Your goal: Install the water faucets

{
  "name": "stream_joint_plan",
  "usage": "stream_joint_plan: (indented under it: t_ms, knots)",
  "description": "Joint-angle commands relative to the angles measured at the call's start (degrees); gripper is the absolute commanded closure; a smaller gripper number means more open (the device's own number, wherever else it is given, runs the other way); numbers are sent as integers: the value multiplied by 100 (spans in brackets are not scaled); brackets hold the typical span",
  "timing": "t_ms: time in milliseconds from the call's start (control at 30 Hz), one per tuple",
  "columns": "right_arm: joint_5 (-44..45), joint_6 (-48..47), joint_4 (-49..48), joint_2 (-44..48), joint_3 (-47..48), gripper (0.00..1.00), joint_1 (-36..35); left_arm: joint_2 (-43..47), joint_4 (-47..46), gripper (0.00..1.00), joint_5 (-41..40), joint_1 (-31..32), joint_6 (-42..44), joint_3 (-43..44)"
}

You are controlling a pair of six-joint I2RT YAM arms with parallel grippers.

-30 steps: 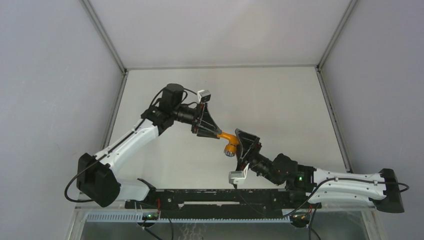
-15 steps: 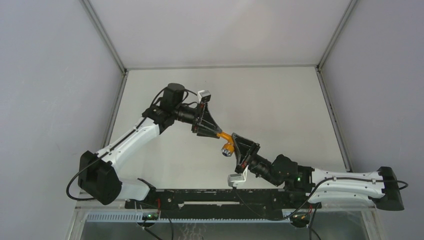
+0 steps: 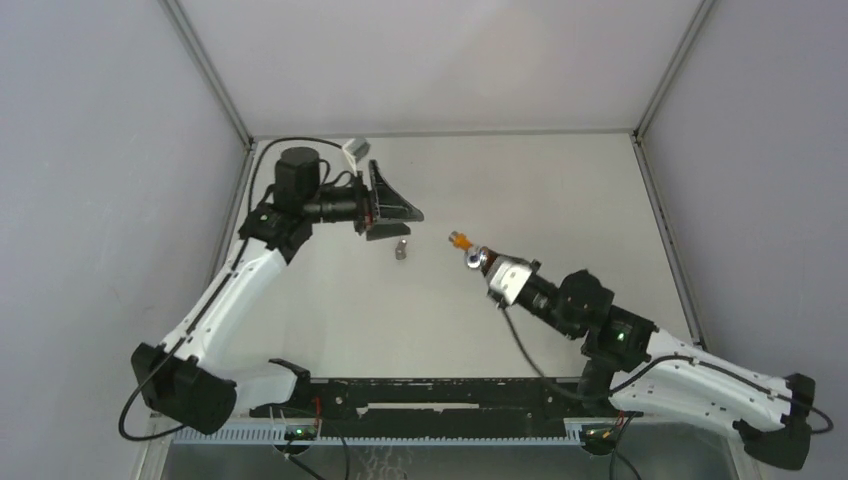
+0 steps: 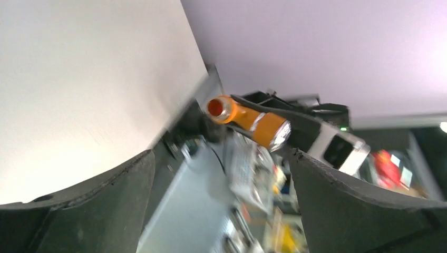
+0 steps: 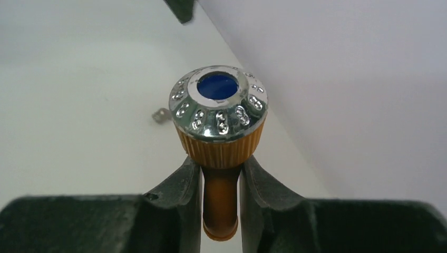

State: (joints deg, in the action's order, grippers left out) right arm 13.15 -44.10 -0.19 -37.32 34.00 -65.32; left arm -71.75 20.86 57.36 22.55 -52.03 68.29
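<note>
In the top view the orange faucet body (image 3: 461,241) hangs above the middle of the table, with my right gripper (image 3: 486,267) shut on it. The right wrist view shows both fingers clamped on the orange stem (image 5: 221,196), just below the ribbed collar and the silvery knob with a blue centre (image 5: 218,107). A tiny grey metal fitting (image 3: 400,249) lies on the table to the left, also seen in the right wrist view (image 5: 159,116). My left gripper (image 3: 398,216) stands open and empty above and behind that fitting. From the left wrist, the faucet (image 4: 249,120) shows beyond my wide-apart fingers (image 4: 84,208).
White table top (image 3: 560,200) inside grey enclosure walls, with a metal frame along the back and sides. A black rail (image 3: 420,395) runs along the near edge between the arm bases.
My left gripper opened, let go of the faucet and drew back to the upper left. The right gripper closed on the faucet and turned it. The grey fitting now lies on the table.
</note>
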Motion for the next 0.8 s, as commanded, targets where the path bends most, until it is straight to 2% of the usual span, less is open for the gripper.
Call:
stream_joint_plan:
  t_ms: [0, 67, 200, 333, 433, 633, 767]
  knots:
    - [-1470, 3972, 799, -95, 1046, 100, 1366, 1060, -601, 0, -1892, -162, 733, 28]
    - [-2108, 4977, 1064, -294, 1420, 100, 1994, 1227, -1227, 0, -2055, -179, 550, -284]
    - [-3772, 6389, 1195, -676, 1874, 100, 3164, 1188, -1214, 0, -1786, -66, 1059, -221]
    - [-5821, 7291, 1172, -1178, 2084, 100, 4196, 1116, -279, 0, -1788, 265, 2314, 234]
    - [-6542, 7696, 815, -1264, 1942, 100, 4365, 996, 431, 0, -1989, 559, 3056, 586]
    - [-7534, 8065, 351, -1410, 1812, 100, 4416, 956, 237, 3, -1508, 830, 3213, 604]
    - [-7947, 8117, 213, -1504, 1812, 100, 4347, 782, 452, 3, -1804, 1267, 3509, 916]
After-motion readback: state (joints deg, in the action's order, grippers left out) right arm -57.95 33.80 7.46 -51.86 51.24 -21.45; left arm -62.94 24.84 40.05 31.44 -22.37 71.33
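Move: Just right of the left hand's open fingers, the faucet in the right gripper lies about 9 cm to the right, 2 cm back and a few centimetres below. The metal fitting rests on the table some 7 cm ahead of the left hand, 4 cm to its left and far below, about 28 cm. From the right hand, the held faucet's middle is about 2 cm forward and 2 cm left; the empty left gripper is roughly 11 cm left, 3 cm forward and 5 cm higher. Rolling by nearly 90 degrees, the right hand keeps its grip on the faucet and turns its fingers to point left. It swings up and forward, then draws back to finish about 5 cm higher and slightly back. The left hand, still wide open and empty, rolls some 40 degrees clockwise seen from behind it; it lifts about 6 cm, sinks most of that again and eases slightly back, facing the faucet without touching it. ##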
